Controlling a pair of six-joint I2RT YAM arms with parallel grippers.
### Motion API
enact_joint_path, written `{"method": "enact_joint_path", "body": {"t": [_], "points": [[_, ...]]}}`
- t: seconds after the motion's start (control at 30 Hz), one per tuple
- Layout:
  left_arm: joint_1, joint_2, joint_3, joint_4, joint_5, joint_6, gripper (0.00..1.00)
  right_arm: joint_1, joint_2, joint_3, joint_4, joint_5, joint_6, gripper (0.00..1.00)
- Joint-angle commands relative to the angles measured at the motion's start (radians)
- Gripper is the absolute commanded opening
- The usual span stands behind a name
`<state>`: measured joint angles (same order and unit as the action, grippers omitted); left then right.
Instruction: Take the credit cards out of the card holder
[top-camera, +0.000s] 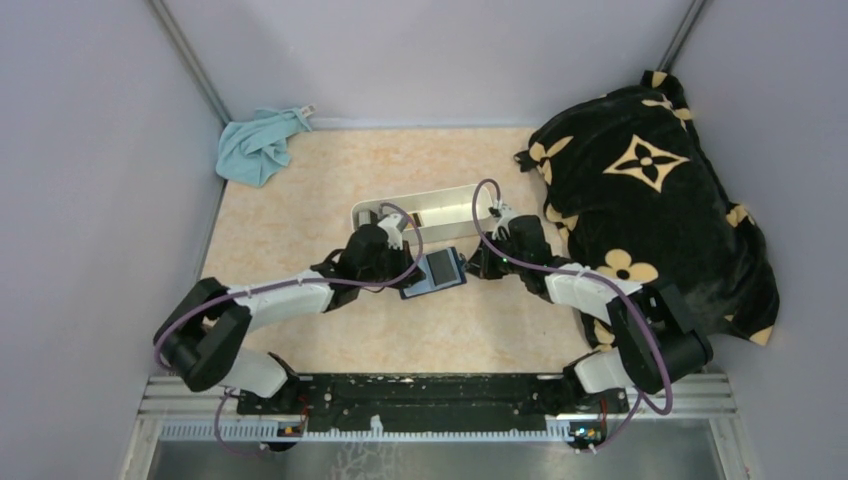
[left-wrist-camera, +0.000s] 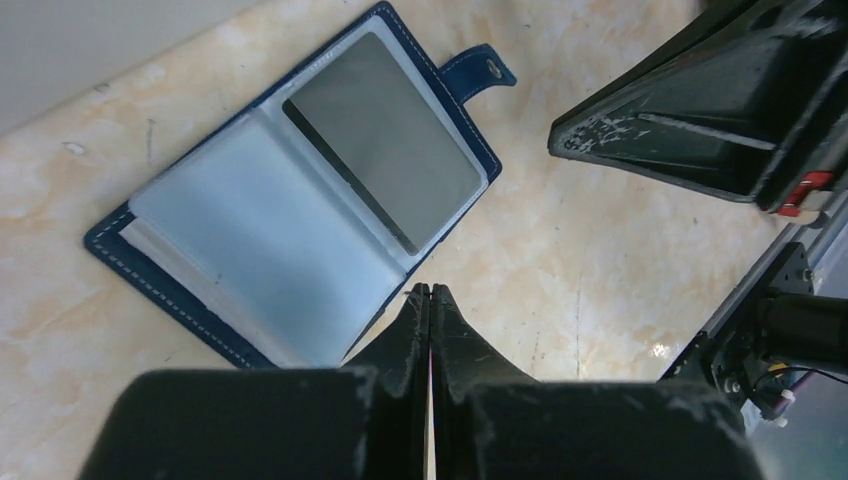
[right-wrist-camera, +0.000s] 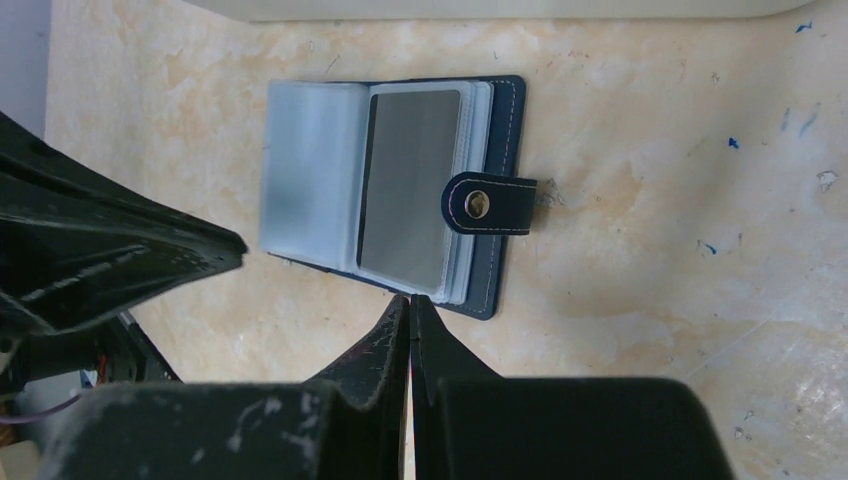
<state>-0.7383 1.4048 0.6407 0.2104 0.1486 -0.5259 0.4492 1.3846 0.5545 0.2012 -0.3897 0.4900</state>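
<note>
The card holder (top-camera: 434, 272) lies open on the table between my two grippers, dark navy outside with pale blue sleeves (left-wrist-camera: 270, 240) inside. One grey credit card (left-wrist-camera: 385, 150) shows in a sleeve on the snap-tab side (right-wrist-camera: 408, 185). My left gripper (left-wrist-camera: 431, 290) is shut with nothing in it, its tips at the holder's (left-wrist-camera: 110, 245) near edge. My right gripper (right-wrist-camera: 409, 298) is also shut and empty, its tips just short of the holder's (right-wrist-camera: 508, 110) edge below the card. The snap tab (right-wrist-camera: 488, 204) stands up from the holder's edge. In the top view the left gripper (top-camera: 405, 280) and right gripper (top-camera: 472, 266) flank the holder.
A long white tray (top-camera: 430, 203) stands just behind the holder. A crumpled light-blue cloth (top-camera: 258, 146) lies at the back left. A black cushion with gold flower marks (top-camera: 650, 200) fills the right side. Grey walls close in the table.
</note>
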Motion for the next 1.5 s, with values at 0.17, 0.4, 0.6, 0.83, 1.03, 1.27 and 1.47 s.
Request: {"method": "enact_joint_path", "body": {"t": [0.17, 0.4, 0.6, 0.83, 1.03, 1.27, 1.47], "points": [[-0.013, 0.187, 0.104, 0.039, -0.016, 0.010, 0.00, 0.003, 0.063, 0.041, 0.097, -0.019, -0.006, 0.00], [-0.013, 0.275, 0.111, 0.006, -0.038, 0.023, 0.00, 0.005, 0.104, 0.094, 0.126, -0.072, 0.016, 0.00], [-0.014, 0.303, 0.024, 0.033, -0.023, 0.033, 0.00, 0.013, 0.099, 0.117, 0.141, -0.091, 0.031, 0.00], [-0.015, 0.236, -0.091, 0.075, 0.009, 0.018, 0.00, 0.017, 0.125, 0.126, 0.159, -0.089, 0.042, 0.00], [-0.019, 0.160, -0.143, 0.056, 0.003, 0.004, 0.00, 0.023, 0.147, 0.146, 0.161, -0.088, 0.041, 0.00], [-0.021, 0.086, -0.169, 0.047, 0.004, 0.002, 0.00, 0.053, 0.158, 0.173, 0.148, -0.081, 0.032, 0.03], [-0.021, 0.065, -0.130, 0.060, 0.022, 0.017, 0.07, 0.077, 0.220, 0.181, 0.159, -0.092, 0.024, 0.04]]}}
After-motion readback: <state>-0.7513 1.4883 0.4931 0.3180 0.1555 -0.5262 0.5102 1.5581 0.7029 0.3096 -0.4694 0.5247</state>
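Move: Below the left fingertips and slightly beyond lies the open card holder, its middle about 4 cm ahead, 3 cm right and 7 cm down; the grey card in its right-hand page sits some 5 cm ahead and 5 cm right of that hand. The white box stands about 15 cm beyond the holder's middle, some 3 cm farther left. From the right hand the holder's middle is roughly 2 cm ahead, 8 cm left and 5 cm down. Dropping some 6.5 cm with its fingers shut, the left hand puts its tips down on the holder's clear left page, close to the fold and the near edge, then drags back about 4.5 cm and left about 3 cm at that height. The right hand, also shut, dips slightly and rises again, going some 5 cm left and 2 cm forward to hover by the holder's far right corner. ##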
